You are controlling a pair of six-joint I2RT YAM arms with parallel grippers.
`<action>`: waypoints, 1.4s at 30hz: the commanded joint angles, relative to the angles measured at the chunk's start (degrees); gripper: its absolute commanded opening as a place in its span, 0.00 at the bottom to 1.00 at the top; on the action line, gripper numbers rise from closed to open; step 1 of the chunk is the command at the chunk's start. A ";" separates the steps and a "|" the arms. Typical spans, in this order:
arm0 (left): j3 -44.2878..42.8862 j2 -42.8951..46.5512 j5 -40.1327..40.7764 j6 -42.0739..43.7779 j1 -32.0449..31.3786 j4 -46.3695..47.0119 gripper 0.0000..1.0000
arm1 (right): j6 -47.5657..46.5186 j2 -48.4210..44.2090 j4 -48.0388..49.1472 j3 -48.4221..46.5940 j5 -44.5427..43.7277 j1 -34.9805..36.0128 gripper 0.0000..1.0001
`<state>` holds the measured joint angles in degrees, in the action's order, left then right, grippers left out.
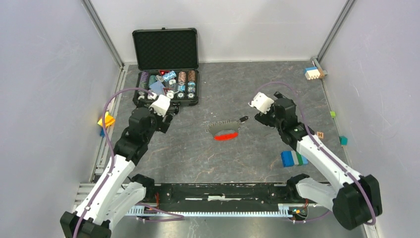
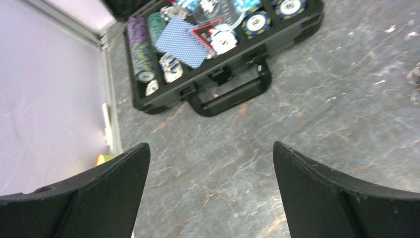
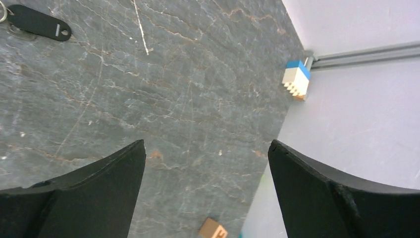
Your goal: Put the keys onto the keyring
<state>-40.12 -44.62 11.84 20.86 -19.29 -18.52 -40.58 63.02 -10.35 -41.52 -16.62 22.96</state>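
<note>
The keyring lies mid-table: a row of small metal rings along a fanned grey band, red at its lower edge. A flat black key rests at the row's right end; whether it is threaded on I cannot tell. My left gripper [image 1: 169, 115] hangs open left of the keyring, near the case, with nothing between its fingers [image 2: 119, 188]. A bit of the row of rings shows at that view's right edge. My right gripper [image 1: 262, 117] is open and empty just right of the key. The key [image 3: 37, 22] sits top left in the right wrist view.
An open black case [image 1: 166, 87] of poker chips and cards stands at the back left. A blue-and-white block [image 1: 313, 73] sits in the back right corner. Blue, green and white blocks [image 1: 293, 158], a wooden cube [image 1: 320, 134] and a teal cube [image 1: 343, 140] lie right. A yellow-orange object [image 1: 106, 120] is by the left wall.
</note>
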 commanded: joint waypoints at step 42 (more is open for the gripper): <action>10.45 16.61 2.49 -3.82 0.73 3.81 1.00 | 17.74 -19.75 1.51 12.11 22.36 -10.26 0.98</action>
<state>-24.64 -27.70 14.96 17.87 -18.96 -14.55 -23.57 45.82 -9.04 -27.14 4.49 12.64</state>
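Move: The key with its black fob lies on the table about 4 cm ahead of the right hand, some 9 cm to its left and 14 cm below, still attached at the keyring's right end. The keyring's middle is roughly level with that hand, 18 cm to its left; the toy bricks sit about 14 cm back and 13 cm to its right. From the left hand, the key is some 9 cm ahead, 30 cm to the right and 18 cm lower. The right hand, already empty and clear of the key, draws back about 5 cm above bare table and sinks some 3 cm, a short swing to its right undone near the end, while the wrist rolls its left side up by some 25 degrees. The left hand eases back and down roughly 3 cm each way, going a little left first and giving part of that back as its fingers tip slightly upward; both grippers stay wide open and touch nothing. ##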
